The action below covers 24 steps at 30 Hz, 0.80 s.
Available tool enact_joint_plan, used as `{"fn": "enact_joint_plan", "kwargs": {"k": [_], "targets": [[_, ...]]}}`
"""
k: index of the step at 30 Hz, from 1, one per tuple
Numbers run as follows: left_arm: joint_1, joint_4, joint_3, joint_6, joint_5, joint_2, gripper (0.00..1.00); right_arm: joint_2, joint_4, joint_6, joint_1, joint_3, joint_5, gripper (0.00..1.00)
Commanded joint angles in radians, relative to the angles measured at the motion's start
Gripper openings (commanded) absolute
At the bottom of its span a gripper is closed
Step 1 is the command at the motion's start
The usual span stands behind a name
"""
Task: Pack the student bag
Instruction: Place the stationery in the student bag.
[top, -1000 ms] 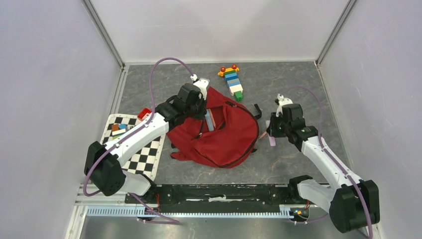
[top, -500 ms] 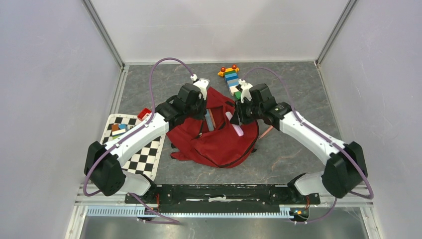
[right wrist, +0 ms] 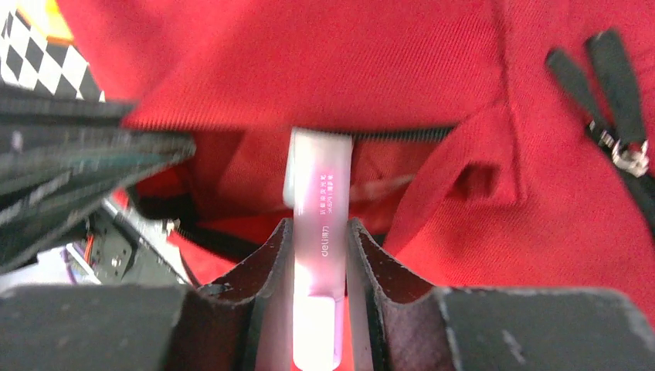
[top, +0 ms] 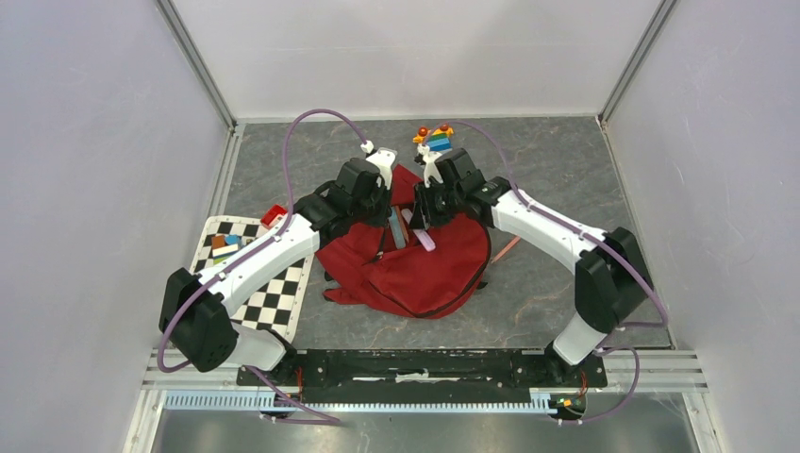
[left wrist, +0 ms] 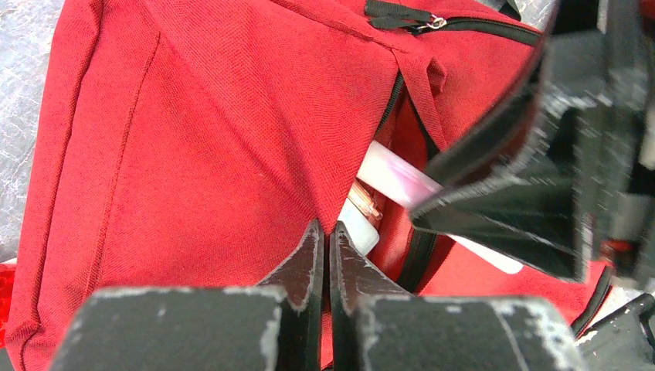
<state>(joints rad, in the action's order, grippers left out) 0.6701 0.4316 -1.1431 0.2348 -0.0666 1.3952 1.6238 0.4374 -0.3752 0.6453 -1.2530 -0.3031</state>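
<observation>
The student bag [top: 415, 264], dark red with black zippers, lies in the middle of the table. My left gripper [top: 382, 203] is shut on the red fabric at the edge of its opening [left wrist: 325, 232] and holds it up. My right gripper [top: 421, 215] is shut on a pale pink pen-like stick [right wrist: 319, 201], whose tip points into the bag's opening [right wrist: 255, 166] below the zipper edge. In the left wrist view the stick [left wrist: 394, 176] and my right gripper [left wrist: 533, 154] hang over the gap. A white item [left wrist: 361, 226] lies inside the bag.
A toy train of coloured blocks [top: 436, 140] stands behind the bag, partly hidden by my right arm. A checkerboard mat [top: 274, 297] with small coloured blocks [top: 225, 247] lies at the left, with a small red box [top: 274, 215] beside it. A thin orange stick [top: 507, 250] lies right of the bag.
My right arm has swung from the table right of the bag to above its opening, carrying the pink stick. The left gripper has kept its hold on the bag's edge.
</observation>
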Motion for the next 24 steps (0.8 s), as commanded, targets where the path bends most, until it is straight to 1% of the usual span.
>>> {"fn": "enact_joint_plan", "kwargs": {"k": [1,5,7,14,17,22,23,24], "targets": [[0.006,-0.031,-0.017,-0.023,0.026,-0.04,0.02,0.075,-0.106,-0.023,0.002,-0.101,0.103,0.0],[0.005,-0.031,-0.017,-0.023,0.024,-0.04,0.02,0.132,-0.178,-0.032,0.014,-0.128,0.167,0.0],[0.006,-0.031,-0.017,-0.025,0.021,-0.038,0.02,0.145,-0.22,-0.026,0.032,-0.119,0.234,0.0],[0.006,-0.031,-0.017,-0.025,0.021,-0.034,0.02,0.114,-0.427,0.022,0.094,0.018,0.469,0.0],[0.006,-0.031,-0.017,-0.025,0.023,-0.035,0.02,0.106,-0.53,0.024,0.103,0.076,0.502,0.0],[0.006,-0.029,-0.017,-0.028,0.017,-0.034,0.02,0.097,-0.566,0.017,0.111,0.114,0.562,0.0],[0.005,-0.03,-0.017,-0.028,0.017,-0.035,0.02,0.092,-0.569,0.009,0.111,0.124,0.573,0.01],[0.006,-0.03,-0.018,-0.028,0.017,-0.033,0.02,0.087,-0.569,0.002,0.111,0.13,0.581,0.06]]}}
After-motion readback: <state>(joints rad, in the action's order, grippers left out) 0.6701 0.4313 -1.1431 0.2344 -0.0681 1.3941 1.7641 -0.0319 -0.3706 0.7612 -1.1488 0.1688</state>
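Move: The pink stick is already in the right fingers, its leading end at the pocket mouth, which lies about 4 cm ahead of the right hand, 3 cm left and 3 cm lower. Light-blue stationery in the pocket sits about 4 cm left of that hand and 1 cm back, and the brick toy some 15 cm ahead and 6 cm right, 10 cm lower. From the left hand, pinching the flap, the mouth is roughly 3 cm ahead, 3 cm right and 2 cm down. The pink stick is slid lengthwise into the pocket under the held flap: the right hand pushes it forward about 7 cm, quickly at first, sinking some 3.5 cm and edging left. Its fingers keep their grip while they tip up by about 20 degrees and turn clockwise, so that they point more forward. The left hand stays put, still pinching the flap. ##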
